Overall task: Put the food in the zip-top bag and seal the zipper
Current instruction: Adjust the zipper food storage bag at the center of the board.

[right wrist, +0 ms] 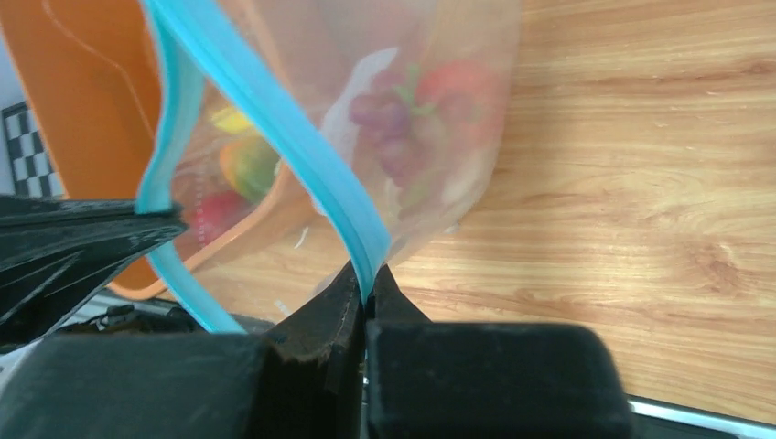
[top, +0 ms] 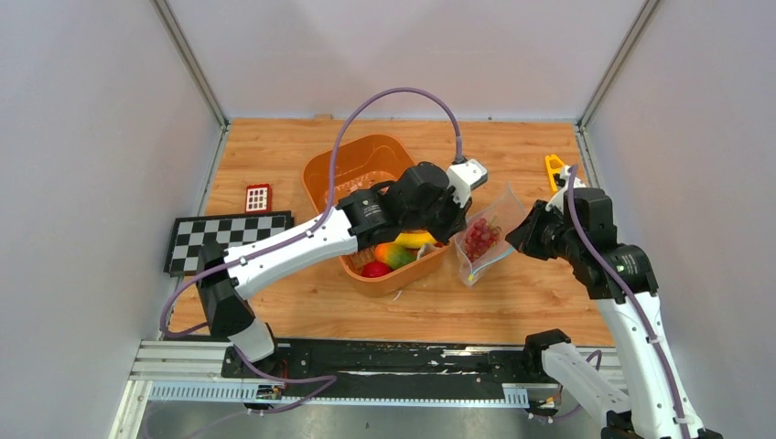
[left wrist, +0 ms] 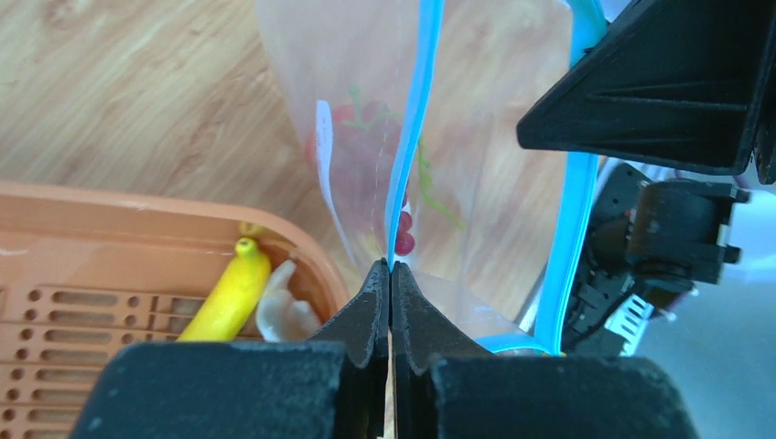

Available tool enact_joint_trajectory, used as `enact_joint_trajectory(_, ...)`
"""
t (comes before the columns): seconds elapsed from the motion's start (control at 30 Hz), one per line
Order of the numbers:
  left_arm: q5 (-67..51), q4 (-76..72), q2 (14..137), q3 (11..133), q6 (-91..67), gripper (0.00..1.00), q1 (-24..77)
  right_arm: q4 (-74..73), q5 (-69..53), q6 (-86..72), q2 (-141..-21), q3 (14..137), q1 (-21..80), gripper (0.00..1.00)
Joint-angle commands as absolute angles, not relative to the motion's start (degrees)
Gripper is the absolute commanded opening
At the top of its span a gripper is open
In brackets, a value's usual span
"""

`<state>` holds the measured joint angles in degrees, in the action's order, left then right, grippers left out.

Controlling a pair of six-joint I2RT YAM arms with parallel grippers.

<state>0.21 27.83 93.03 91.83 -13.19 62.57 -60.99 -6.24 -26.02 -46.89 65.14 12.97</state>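
Note:
The clear zip-top bag hangs open between my two grippers, just right of the orange basket. Red grapes lie inside it. My left gripper is shut on one side of the teal zipper. Pinching the opposite zipper strip is my right gripper, also shut. More food sits in the basket: a yellow banana, a white garlic-like piece, an orange-green piece and a red fruit. The left arm reaches over the basket.
A small red grid block and a checkerboard mat lie at the left of the wooden table. A yellow-orange object stands at the back right corner. Grey walls close in both sides.

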Motion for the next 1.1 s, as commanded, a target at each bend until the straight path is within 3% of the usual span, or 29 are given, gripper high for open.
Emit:
enact_joint_trajectory(0.0, -7.1, 28.2, 91.6, 95.4, -13.2, 0.00, 63.3, -56.8, -13.0, -25.0, -41.6, 66.3, 12.8, 0.01)
enact_joint_trajectory(0.23, -1.9, 29.3, 94.6, 91.5, -15.2, 0.01, 60.4, -57.2, -6.5, -25.4, -45.7, 62.3, 12.8, 0.00)
enact_joint_trajectory(0.4, 2.8, 28.8, 92.9, 87.9, -14.3, 0.68, 59.7, -50.5, -9.7, -27.4, -45.0, 56.9, 12.8, 0.00)
enact_joint_trajectory(0.6, 3.8, 25.8, 85.4, 83.0, -12.5, 0.99, 58.1, -46.6, -13.3, -28.0, -46.0, 54.5, 12.8, 0.00)
enact_joint_trajectory(0.87, 6.2, 23.7, 77.4, 72.0, -13.7, 1.00, 48.7, -41.7, -14.1, -27.8, -42.3, 50.9, 12.8, 0.00)
enact_joint_trajectory(1.07, -1.7, 20.8, 80.7, 64.9, -14.5, 1.00, 41.7, -37.6, -12.7, -28.5, -39.8, 46.9, 12.8, 0.00)
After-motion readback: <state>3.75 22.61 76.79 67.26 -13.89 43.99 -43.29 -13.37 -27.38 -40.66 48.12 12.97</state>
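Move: Both hands already grip the zipper rim of the bag. From the left hand, the banana in the basket lies about 9 cm left, 6 ahead and 20 below; the orange-green fruit is some 14 cm left, 3 ahead at that same depth, and the basket's middle 17 cm left and 13 ahead. From the right hand, the bag's grapes hang about 6 cm left, 1 ahead and 8 below. Lower the rim with both hands, the right lifting it a couple of centimetres first, then sinking about 6 cm with its pinch kept. As the left gripper sinks, open it wide to let go of the rim, then swing it some 15 cm left and 8 cm forward over the basket, towards the banana, turning it about 20 degrees counter-clockwise. ##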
